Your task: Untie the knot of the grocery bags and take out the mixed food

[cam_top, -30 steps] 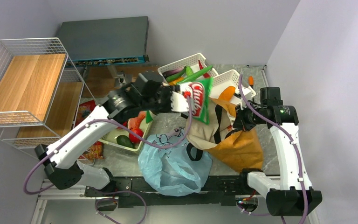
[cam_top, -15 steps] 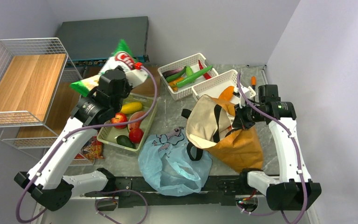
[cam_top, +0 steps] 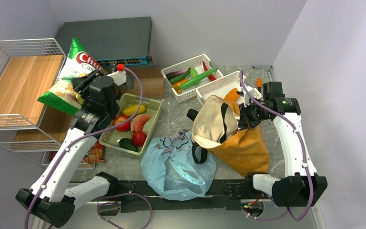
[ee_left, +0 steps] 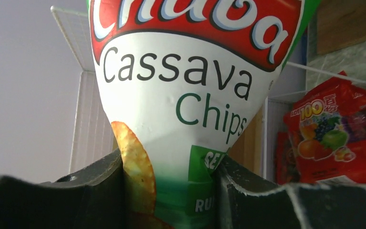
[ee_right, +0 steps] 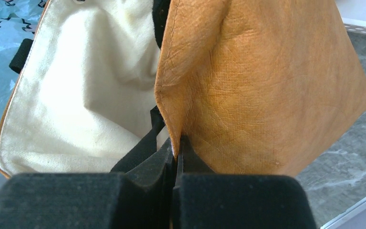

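Observation:
My left gripper (cam_top: 83, 89) (ee_left: 169, 164) is shut on the bottom end of a green, white and red cassava chips bag (cam_top: 69, 76) (ee_left: 186, 95), held up in the air beside the wire shelf (cam_top: 9, 71). My right gripper (cam_top: 244, 121) (ee_right: 176, 145) is shut on the rim of the mustard-brown tote (cam_top: 242, 148) (ee_right: 262, 81), holding its cream-lined mouth open. The light-blue plastic bag (cam_top: 174, 169) lies crumpled at the near edge. A green tray (cam_top: 153, 117) holds a mango (cam_top: 134, 110), an apple (cam_top: 122, 122), a watermelon slice (cam_top: 140, 123) and an avocado (cam_top: 127, 144).
Two white baskets (cam_top: 187, 94) (cam_top: 242, 78) at the back hold a cucumber (cam_top: 198, 78), an eggplant and other produce. An orange-handled tool lies behind the right arm. A red snack pack (ee_left: 336, 138) (cam_top: 94, 153) sits low by the shelf. A grey box (cam_top: 107, 40) stands at the back.
My left arm has swung the chips bag from above the tote leftwards over the green tray to the wire shelf. The right gripper has kept its hold on the tote rim.

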You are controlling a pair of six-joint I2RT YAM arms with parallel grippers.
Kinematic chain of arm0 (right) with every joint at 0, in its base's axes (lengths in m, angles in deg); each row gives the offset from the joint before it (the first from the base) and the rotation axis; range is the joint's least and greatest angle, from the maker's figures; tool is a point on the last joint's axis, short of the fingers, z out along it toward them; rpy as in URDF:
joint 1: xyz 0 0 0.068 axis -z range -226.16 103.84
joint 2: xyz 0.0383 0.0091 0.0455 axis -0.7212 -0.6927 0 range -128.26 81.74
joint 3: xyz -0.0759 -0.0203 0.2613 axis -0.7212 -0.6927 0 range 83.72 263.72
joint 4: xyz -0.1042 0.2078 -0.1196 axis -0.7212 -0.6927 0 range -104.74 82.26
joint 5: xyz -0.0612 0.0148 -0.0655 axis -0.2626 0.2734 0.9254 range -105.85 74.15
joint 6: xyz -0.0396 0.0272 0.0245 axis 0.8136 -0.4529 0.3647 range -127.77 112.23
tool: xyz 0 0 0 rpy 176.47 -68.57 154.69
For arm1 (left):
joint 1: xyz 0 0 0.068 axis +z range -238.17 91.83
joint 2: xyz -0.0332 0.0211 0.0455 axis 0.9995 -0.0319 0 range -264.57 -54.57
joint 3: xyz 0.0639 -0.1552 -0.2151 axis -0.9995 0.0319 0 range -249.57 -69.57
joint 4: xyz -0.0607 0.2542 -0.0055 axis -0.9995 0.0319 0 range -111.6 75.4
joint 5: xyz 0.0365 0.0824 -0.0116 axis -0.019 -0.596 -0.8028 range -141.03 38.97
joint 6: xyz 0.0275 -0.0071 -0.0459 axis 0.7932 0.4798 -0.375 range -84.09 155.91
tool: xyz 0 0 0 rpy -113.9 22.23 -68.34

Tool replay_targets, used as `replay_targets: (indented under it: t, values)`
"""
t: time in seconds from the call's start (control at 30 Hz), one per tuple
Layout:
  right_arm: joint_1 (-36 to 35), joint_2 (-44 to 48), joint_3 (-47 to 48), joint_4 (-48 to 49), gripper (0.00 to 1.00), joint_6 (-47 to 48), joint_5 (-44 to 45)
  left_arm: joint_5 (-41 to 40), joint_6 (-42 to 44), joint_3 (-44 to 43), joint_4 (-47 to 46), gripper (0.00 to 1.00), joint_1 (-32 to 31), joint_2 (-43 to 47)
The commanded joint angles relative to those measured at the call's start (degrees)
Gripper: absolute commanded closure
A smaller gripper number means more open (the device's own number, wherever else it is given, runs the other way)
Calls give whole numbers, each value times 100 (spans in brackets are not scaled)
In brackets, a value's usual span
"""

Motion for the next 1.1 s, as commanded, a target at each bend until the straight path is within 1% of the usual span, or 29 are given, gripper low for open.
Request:
replay_targets:
  t: [0.0,0.03,0.17,0.23,0.3,0.47,0.5,0.6,0.63,0.77,0.8,0.87,0.97,1.03,1.07]
  values:
    - [14,-78,216,132,100,266,69,-172,-1958,-781,1372,100,311,326]
    - [11,-103,223,121,100,288,67,-11,-2272,-799,1645,100,311,372]
    - [14,-182,315,115,100,350,100,159,-2982,-847,2201,100,312,411]
    - [9,-195,322,119,100,366,114,383,-3405,-996,2557,100,311,360]
    - [14,-192,339,95,100,381,124,738,-3921,-1091,3168,100,320,332]
    - [12,-66,274,108,100,313,213,1320,-4443,-950,3925,100,390,573]
    - [12,-9,239,106,100,288,212,1343,-4460,-924,3964,100,410,615]
    - [11,87,112,97,100,240,231,1216,-4359,-858,3848,100,477,709]
    - [15,110,84,79,100,258,241,1114,-4184,-866,3711,100,478,744]
    - [11,122,94,35,100,241,280,124,-3120,-747,2536,100,478,755]
    - [10,125,109,28,100,253,279,-15,-2896,-738,2309,100,490,754]
    - [8,117,135,13,100,286,295,-139,-2666,-721,2123,100,608,748]
    - [12,85,198,1,100,366,332,-262,-2352,-498,1792,100,1006,728]
    - [16,45,264,-19,100,438,345,-348,-2171,-347,1597,100,1130,733]
    - [11,15,295,-36,100,473,348,-404,-2011,-263,1342,100,1171,744]
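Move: The left hand already grips the chips bag above the wire rack's right edge. The opening between the rack's two wooden shelves lies about 8 cm to its left, 2 cm back and 12 cm below; the upper shelf's middle is some 19 cm left, 1 cm back, 3 cm lower. Red candy bags sit about 2 cm ahead and 28 cm below, the green basket 5 cm ahead, 16 cm right, 36 cm below. From the right hand, the opening is roughly 70 cm left, 4 cm ahead, 7 cm higher. Keeping its hold on the chips bag, the left hand draws back about 7 cm along the rack's right side and sinks some 5 cm, rolling nearly 30 degrees so its left side dips, to bring the bag from over the upper shelf's edge down to the gap beneath. Then it turns left about 4 cm into the opening, rising some 2 cm and undoing almost half the roll, while the shut right fingers stay nearly still, still pinching the orange tote's edge. ##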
